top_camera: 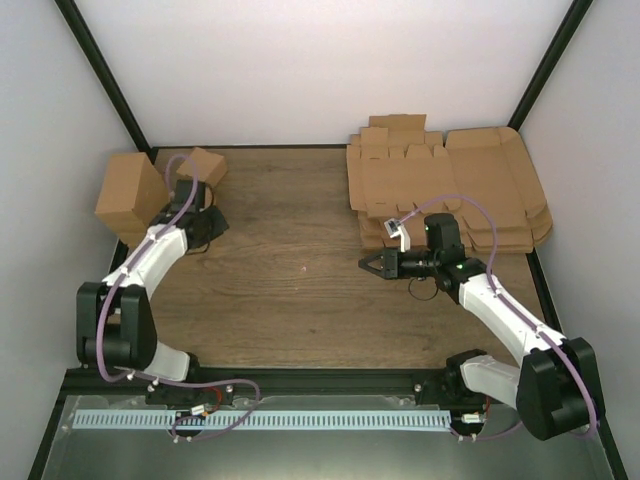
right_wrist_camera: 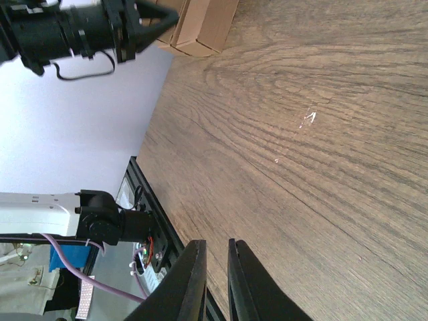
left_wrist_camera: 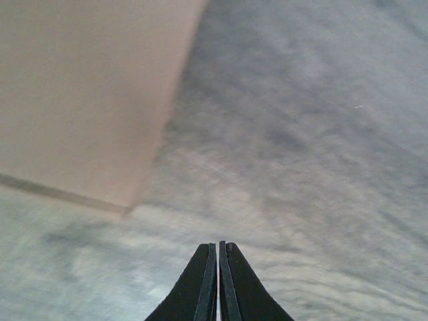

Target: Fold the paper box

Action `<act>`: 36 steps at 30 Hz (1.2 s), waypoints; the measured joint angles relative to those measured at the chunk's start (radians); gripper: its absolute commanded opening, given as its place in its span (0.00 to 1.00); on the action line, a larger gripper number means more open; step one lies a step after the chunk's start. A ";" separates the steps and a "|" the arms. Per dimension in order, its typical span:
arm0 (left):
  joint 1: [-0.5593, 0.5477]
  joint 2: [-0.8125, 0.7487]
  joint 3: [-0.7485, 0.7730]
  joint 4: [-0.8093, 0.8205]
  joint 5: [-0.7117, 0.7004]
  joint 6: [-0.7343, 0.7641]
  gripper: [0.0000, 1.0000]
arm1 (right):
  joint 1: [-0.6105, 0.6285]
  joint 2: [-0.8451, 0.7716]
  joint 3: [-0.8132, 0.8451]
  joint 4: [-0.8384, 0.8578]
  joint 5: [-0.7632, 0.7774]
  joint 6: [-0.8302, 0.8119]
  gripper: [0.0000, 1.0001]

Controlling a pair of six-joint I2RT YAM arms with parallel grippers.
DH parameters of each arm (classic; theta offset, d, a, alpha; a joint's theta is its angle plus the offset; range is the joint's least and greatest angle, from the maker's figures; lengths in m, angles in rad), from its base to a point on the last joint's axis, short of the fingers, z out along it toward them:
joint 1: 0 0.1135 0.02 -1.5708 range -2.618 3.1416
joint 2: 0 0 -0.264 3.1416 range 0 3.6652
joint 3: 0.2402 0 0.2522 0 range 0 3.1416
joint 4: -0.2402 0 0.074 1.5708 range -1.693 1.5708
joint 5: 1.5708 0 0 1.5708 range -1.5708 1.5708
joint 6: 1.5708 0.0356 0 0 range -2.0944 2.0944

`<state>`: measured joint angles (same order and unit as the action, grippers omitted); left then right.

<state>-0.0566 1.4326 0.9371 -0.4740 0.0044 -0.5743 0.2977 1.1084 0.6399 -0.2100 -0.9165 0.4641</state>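
Note:
The paper box sheets (top_camera: 392, 178) lie flat as a small stack of brown die-cut cardboard with flaps at the back right of the table. My right gripper (top_camera: 364, 263) hovers in front of that stack and points left. In the right wrist view its jaws (right_wrist_camera: 215, 241) stand a narrow gap apart over bare wood, with nothing between them. My left gripper (top_camera: 215, 224) is at the back left. In the left wrist view it (left_wrist_camera: 218, 245) is shut on nothing, well above the table beside a cardboard face (left_wrist_camera: 87, 93).
Larger brown sheets with rounded corners (top_camera: 500, 190) lie right of the small stack. A tall cardboard block (top_camera: 130, 195) and a small folded carton (top_camera: 205, 165) stand at the back left by my left arm. White walls with black posts enclose the wooden table (top_camera: 300, 300).

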 measured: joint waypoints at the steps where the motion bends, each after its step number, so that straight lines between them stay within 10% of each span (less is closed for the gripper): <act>1: -0.028 0.024 0.048 -0.018 -0.009 0.008 0.04 | 0.000 0.003 0.000 0.000 0.000 0.000 0.12; 16: -0.098 0.576 0.467 -0.110 -0.190 0.135 0.04 | 0.000 -0.021 0.000 -0.023 0.021 0.001 0.12; 36: 0.006 0.625 0.516 -0.155 -0.333 0.183 0.04 | 0.000 -0.034 -0.002 -0.019 0.023 0.009 0.12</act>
<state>-0.0505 2.0579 1.4528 -0.6292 -0.3286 -0.3916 0.2977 1.0740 0.6380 -0.2295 -0.8936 0.4728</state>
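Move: The finished box, partly hidden under the left gripper, has its near-right corner just ahead and to the left; its middle is about 8 cm ahead, 8 cm left and 8 cm below the left hand. The box stack stands some 18 cm left and 8 cm ahead of that hand, and the small box about 20 cm ahead and 7 cm left. From the idle right hand the finished box lies roughly 46 cm left, 20 cm ahead and 15 cm lower. The left hand, fingers still shut, swings forward about 9 cm, bearing a little right around the near-right corner of the finished box, and after a slight rise sinks some 7 cm to reach low beside its right side. There it turns back to the left and eases about 5 cm that way, its wrist rolled and tipped by some 25 degrees, until the fingertips press against the box's side and push it towards the stack. ##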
